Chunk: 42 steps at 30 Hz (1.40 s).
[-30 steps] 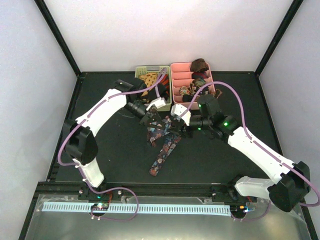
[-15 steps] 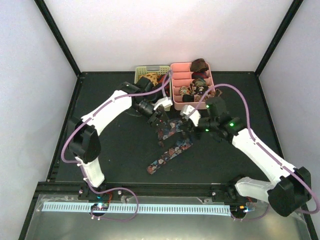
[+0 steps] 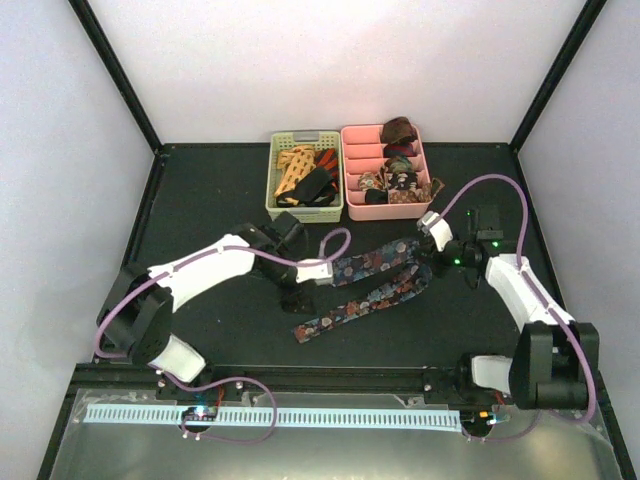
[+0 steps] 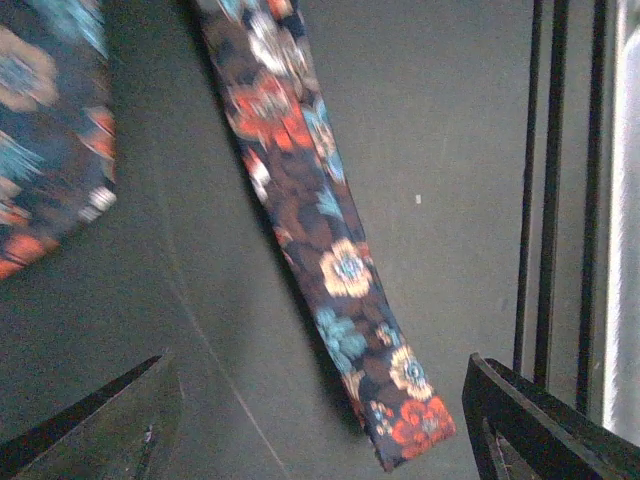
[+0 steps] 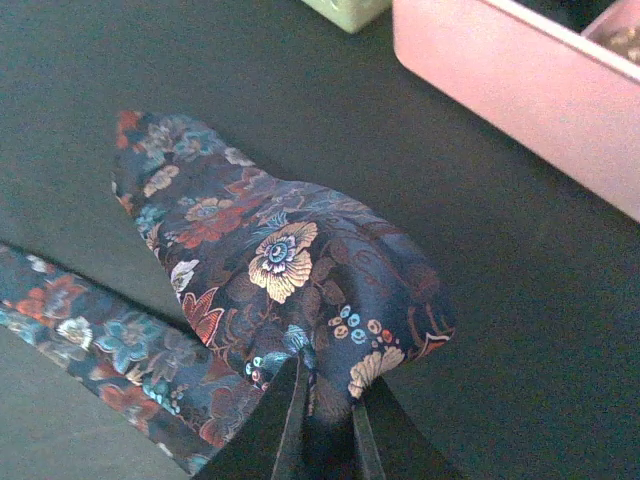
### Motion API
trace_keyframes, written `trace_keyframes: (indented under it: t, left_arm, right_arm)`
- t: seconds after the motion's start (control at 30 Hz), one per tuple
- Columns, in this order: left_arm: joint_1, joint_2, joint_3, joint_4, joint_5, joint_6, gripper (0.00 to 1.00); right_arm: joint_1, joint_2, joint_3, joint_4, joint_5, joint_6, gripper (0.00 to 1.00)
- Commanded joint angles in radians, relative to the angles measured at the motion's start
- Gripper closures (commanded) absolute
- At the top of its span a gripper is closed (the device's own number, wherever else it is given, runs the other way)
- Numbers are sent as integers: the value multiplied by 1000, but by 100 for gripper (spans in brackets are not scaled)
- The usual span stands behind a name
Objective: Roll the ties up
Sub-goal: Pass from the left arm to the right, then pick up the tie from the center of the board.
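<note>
A dark navy floral tie (image 3: pixel 375 280) lies folded in two strands across the middle of the table. My right gripper (image 3: pixel 432 258) is shut on its fold at the right end. In the right wrist view the fabric (image 5: pixel 290 260) bulges out just past the closed gripper (image 5: pixel 325 405). My left gripper (image 3: pixel 303 297) hovers open over the left ends, holding nothing. Its wrist view shows the narrow tip (image 4: pixel 405 410) lying between the spread fingers (image 4: pixel 530 420) and the wide end (image 4: pixel 40 150) at the upper left. More ties fill the basket, among them an orange lattice one (image 3: pixel 295 165) and a black one (image 3: pixel 315 185).
The pale green slatted basket (image 3: pixel 305 136) and the pink divided tray (image 3: pixel 385 211) stand side by side at the back; coiled ties such as a brown one (image 3: pixel 400 130) sit in the tray. The tray's wall (image 5: pixel 520 110) is close ahead of the right gripper.
The left gripper opened, let go of the tie and drew back toward the near left. The right gripper shut on the fold and pulled it right, stretching the tie out.
</note>
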Motion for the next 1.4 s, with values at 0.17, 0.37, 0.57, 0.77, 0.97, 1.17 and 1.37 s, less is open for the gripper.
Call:
trace_keyframes:
  t: [0.17,0.37,0.57,0.77,0.97,1.17,1.37]
  left_arm:
    - [-176,14,-154,37,-316,115,26]
    - [-190,-87,-225,94,-260,174,31]
    - [-229,-288,-337,232,-263,263,25]
    - [-242,-287,-393,282,-244,425,30]
    - [-265,-247,-456,386,-278,542,35]
    - [-297,-244,-492,459,-309,535,45]
    - [-349,-222,-551,506,-442,560,80]
  right_arm:
    - [-51,47,-46,-8,80,-266,98]
    - [-68,20,-98,-3,133,-335,98]
    - [-69,44,-107,-10,151,-346,98]
    - [-69,55,-115,-9,164,-355,97]
    - [-69,56,-120,-12,172,-353,97]
    - [-69,57,-127,-7,173,-351,94]
    - [-69,65,-117,-15,177,-355,89]
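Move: Behind and below the open left hand lies the thin end of the tie, about 7 cm back, 2 cm to its left and 9 cm down. The tie's broad end is some 7 cm ahead and 7 cm to the right of that hand, equally low. From the right hand, which holds the tie's middle, the thin end is some 17 cm back, 30 cm left and 11 cm below; the pink box stands 22 cm ahead, 10 cm left, 8 cm lower. Sinking and drawing back towards the thin end, the left hand dips, lifts about 3 cm, then goes down again, ending some 9 cm lower and 7 cm farther back. Its wrist tilts and turns clockwise some 40 degrees as its fingers close and pinch the thin end. The right hand keeps its grip, lowering the tie's middle about 7 cm while easing to the right. ##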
